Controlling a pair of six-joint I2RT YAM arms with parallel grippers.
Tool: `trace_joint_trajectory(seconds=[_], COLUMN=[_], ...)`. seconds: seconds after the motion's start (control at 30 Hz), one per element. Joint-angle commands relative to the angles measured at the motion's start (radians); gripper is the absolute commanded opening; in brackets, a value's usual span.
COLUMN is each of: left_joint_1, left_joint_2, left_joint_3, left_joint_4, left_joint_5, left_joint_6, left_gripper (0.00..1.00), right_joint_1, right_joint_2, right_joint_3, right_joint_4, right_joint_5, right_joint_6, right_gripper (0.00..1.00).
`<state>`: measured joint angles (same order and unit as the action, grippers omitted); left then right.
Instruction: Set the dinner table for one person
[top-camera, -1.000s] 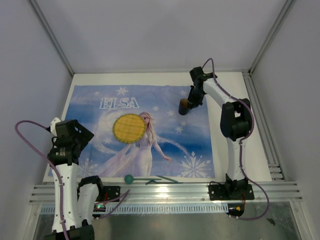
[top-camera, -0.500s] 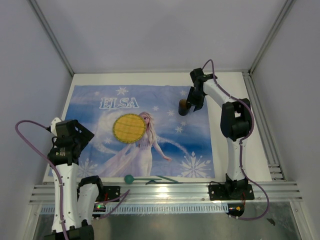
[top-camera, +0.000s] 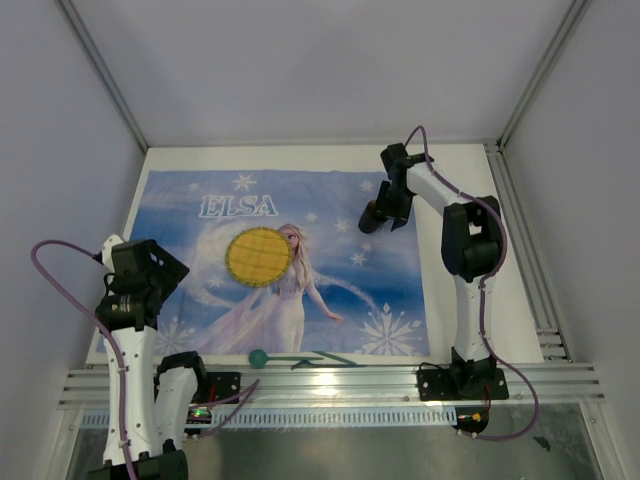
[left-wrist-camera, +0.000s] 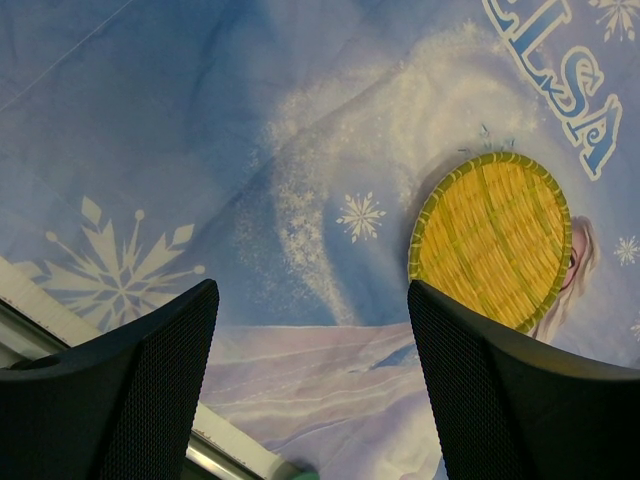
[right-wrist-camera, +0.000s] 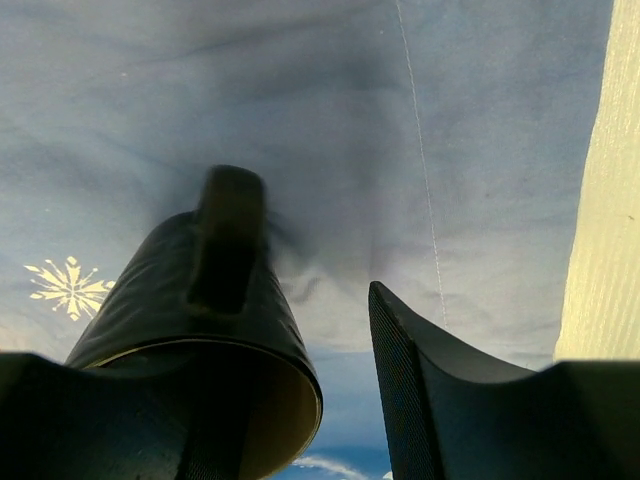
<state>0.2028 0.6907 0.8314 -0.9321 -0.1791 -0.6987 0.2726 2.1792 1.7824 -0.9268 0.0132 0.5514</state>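
A dark cup (top-camera: 368, 216) stands on the blue ELSA cloth (top-camera: 300, 200), which covers much of the white dinner table (top-camera: 470, 160). My right gripper (top-camera: 386, 208) hangs over the cup and is open. In the right wrist view the cup (right-wrist-camera: 215, 300) sits against the left side of the right gripper (right-wrist-camera: 310, 300), and a gap separates it from the right finger (right-wrist-camera: 420, 390). A round yellow woven mat (top-camera: 258, 256) lies mid-cloth. My left gripper (top-camera: 160, 268) hovers over the cloth's left edge, open and empty (left-wrist-camera: 310, 300), with the mat (left-wrist-camera: 492, 240) ahead to its right.
A green utensil with a round end (top-camera: 259, 356) lies along the cloth's near edge by the aluminium rail (top-camera: 330, 385). A bare white strip of table (top-camera: 510, 280) runs right of the cloth, bounded by side rails. Grey walls enclose the area.
The right gripper's jaws have spread apart at the dark cup, which rests on the cloth. The left arm has not moved.
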Motion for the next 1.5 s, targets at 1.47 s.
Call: trace_joint_trajectory(seconds=[1.47], left_joint_1=[-0.016], left_joint_2=[-0.008], left_joint_3=[-0.014], left_joint_4=[0.062], left_joint_5=[0.024], left_joint_6=[0.001], left_gripper=[0.8], right_joint_1=[-0.003], right_joint_2=[-0.025], right_joint_3=[0.184], right_joint_4=[-0.104], right_joint_5=[0.019], right_joint_6=[-0.128], right_gripper=[0.5])
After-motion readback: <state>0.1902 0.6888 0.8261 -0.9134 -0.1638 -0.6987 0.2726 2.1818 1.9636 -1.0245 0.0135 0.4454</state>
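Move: Just to the right hand's left, about 4 cm over and 1 cm nearer the base, is the mug, its middle roughly at pad height and its wall between the open fingers. From that hand the woven plate lies some 33 cm left and 10 cm back, and the green cutlery around 21 cm left and 36 cm back, both about 4 cm below. The mug is about 22 cm ahead of the left hand, 45 cm to its right and 13 cm lower. Drawing its left finger up out of the mug, the right hand first dips about half a centimetre, then climbs some 5 cm while going forward about 3.5 cm, and finally eases back a little over 1 cm. Its fingers stay half open and the wrist tips them about 5 degrees farther forward, turning slightly counter-clockwise. ##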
